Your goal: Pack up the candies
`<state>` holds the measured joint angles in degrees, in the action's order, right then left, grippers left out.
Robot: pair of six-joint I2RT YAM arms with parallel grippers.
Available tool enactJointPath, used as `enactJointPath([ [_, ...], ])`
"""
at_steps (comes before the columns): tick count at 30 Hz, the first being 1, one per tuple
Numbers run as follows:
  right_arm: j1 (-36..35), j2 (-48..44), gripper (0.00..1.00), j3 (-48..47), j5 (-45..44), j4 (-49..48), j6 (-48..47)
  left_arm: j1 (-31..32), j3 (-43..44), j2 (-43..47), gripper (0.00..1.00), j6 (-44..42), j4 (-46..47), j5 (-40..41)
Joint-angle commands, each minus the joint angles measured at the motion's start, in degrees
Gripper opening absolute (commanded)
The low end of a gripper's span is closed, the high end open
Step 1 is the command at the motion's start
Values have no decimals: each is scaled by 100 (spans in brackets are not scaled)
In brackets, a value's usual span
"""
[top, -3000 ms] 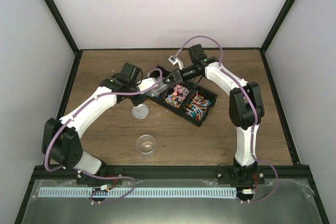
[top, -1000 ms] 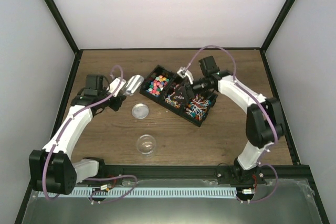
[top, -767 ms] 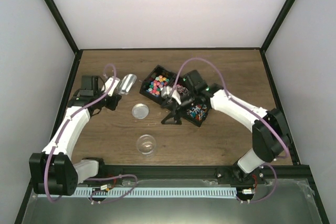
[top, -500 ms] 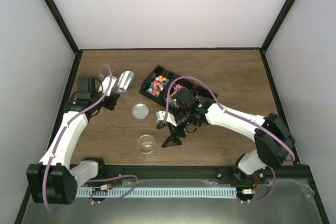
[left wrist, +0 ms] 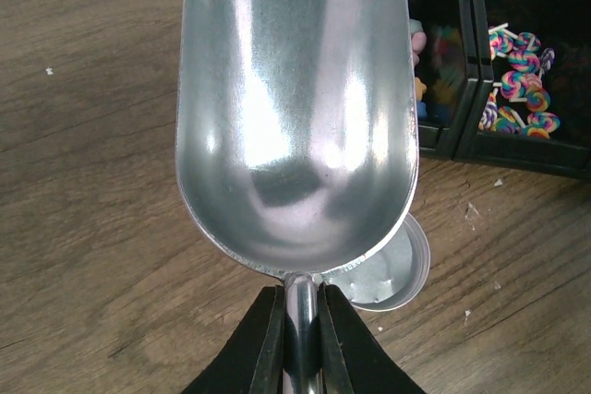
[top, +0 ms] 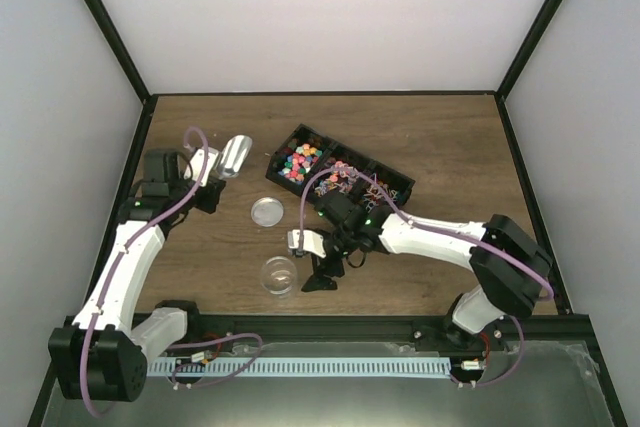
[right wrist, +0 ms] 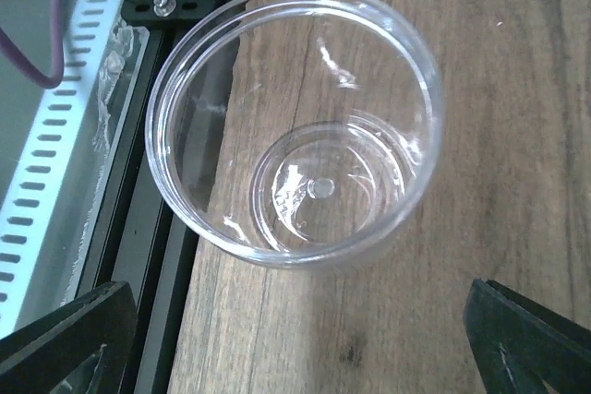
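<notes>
Bright candies (top: 300, 160) fill a black divided tray (top: 392, 175) at mid-table; swirl lollipops (left wrist: 519, 89) show in one compartment. A clear round jar (top: 279, 275) stands empty near the front edge; in the right wrist view the jar (right wrist: 295, 126) lies just ahead of my right gripper (right wrist: 300, 357), not between its fingers. The right gripper (top: 314, 269) is open wide. My left gripper (left wrist: 300, 329) is shut on the handle of an empty metal scoop (left wrist: 295, 108), held over the left side of the table, left of the tray. The scoop (top: 236, 155) points toward the back of the table.
The jar's round clear lid (top: 266, 211) lies flat on the wood between scoop and jar, partly under the scoop as the lid (left wrist: 399, 274) appears in the left wrist view. The table's front edge and a black rail (right wrist: 157, 256) run close beside the jar.
My right arm has swung from the tray down toward the front edge, ending beside the jar. The left arm drew the scoop to the left.
</notes>
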<state>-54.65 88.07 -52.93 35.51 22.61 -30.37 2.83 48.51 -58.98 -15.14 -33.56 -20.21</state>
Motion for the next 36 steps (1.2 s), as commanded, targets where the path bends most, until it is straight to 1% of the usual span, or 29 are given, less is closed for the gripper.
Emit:
enactJointPath([
  [1, -362, 92, 100, 62, -536, -461, 260, -46, -81, 137, 4, 19, 30, -41],
  [10, -467, 502, 100, -162, -1006, -817, 594, -49, -96, 168, 4, 35, 61, -115],
  [16, -562, 631, 100, -300, -1010, -924, 766, -46, -96, 135, 4, 31, 68, -124],
  [25, -702, 618, 100, -385, -721, -1126, 817, -46, -89, 23, 4, 5, 108, -146],
  [36, -880, 840, 100, -728, -770, -1224, 979, -45, -92, -32, 4, 17, 137, -141],
])
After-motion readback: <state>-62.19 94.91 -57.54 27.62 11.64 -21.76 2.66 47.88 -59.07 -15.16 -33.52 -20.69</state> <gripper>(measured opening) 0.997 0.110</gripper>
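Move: The open clear jar stands about 9 cm to the right hand's left, some 2 cm back and roughly 6 cm lower. The silver lid lies about 15 cm farther out than the jar and 3 cm to its left, flat on the table; the candy tray's middle is some 22 cm ahead of the right hand and 6 cm to its right. From the left hand, the jar is about 19 cm back, 16 cm right and well below. Leftwards by about 6 cm the right hand moves in on the jar, sinking some 3 cm over the first half and climbing back to its starting height as it keeps going left. The fingers stay wide open, one on the base side and one on the far side, and come up around the near part of the jar, touching its wall without closing. ##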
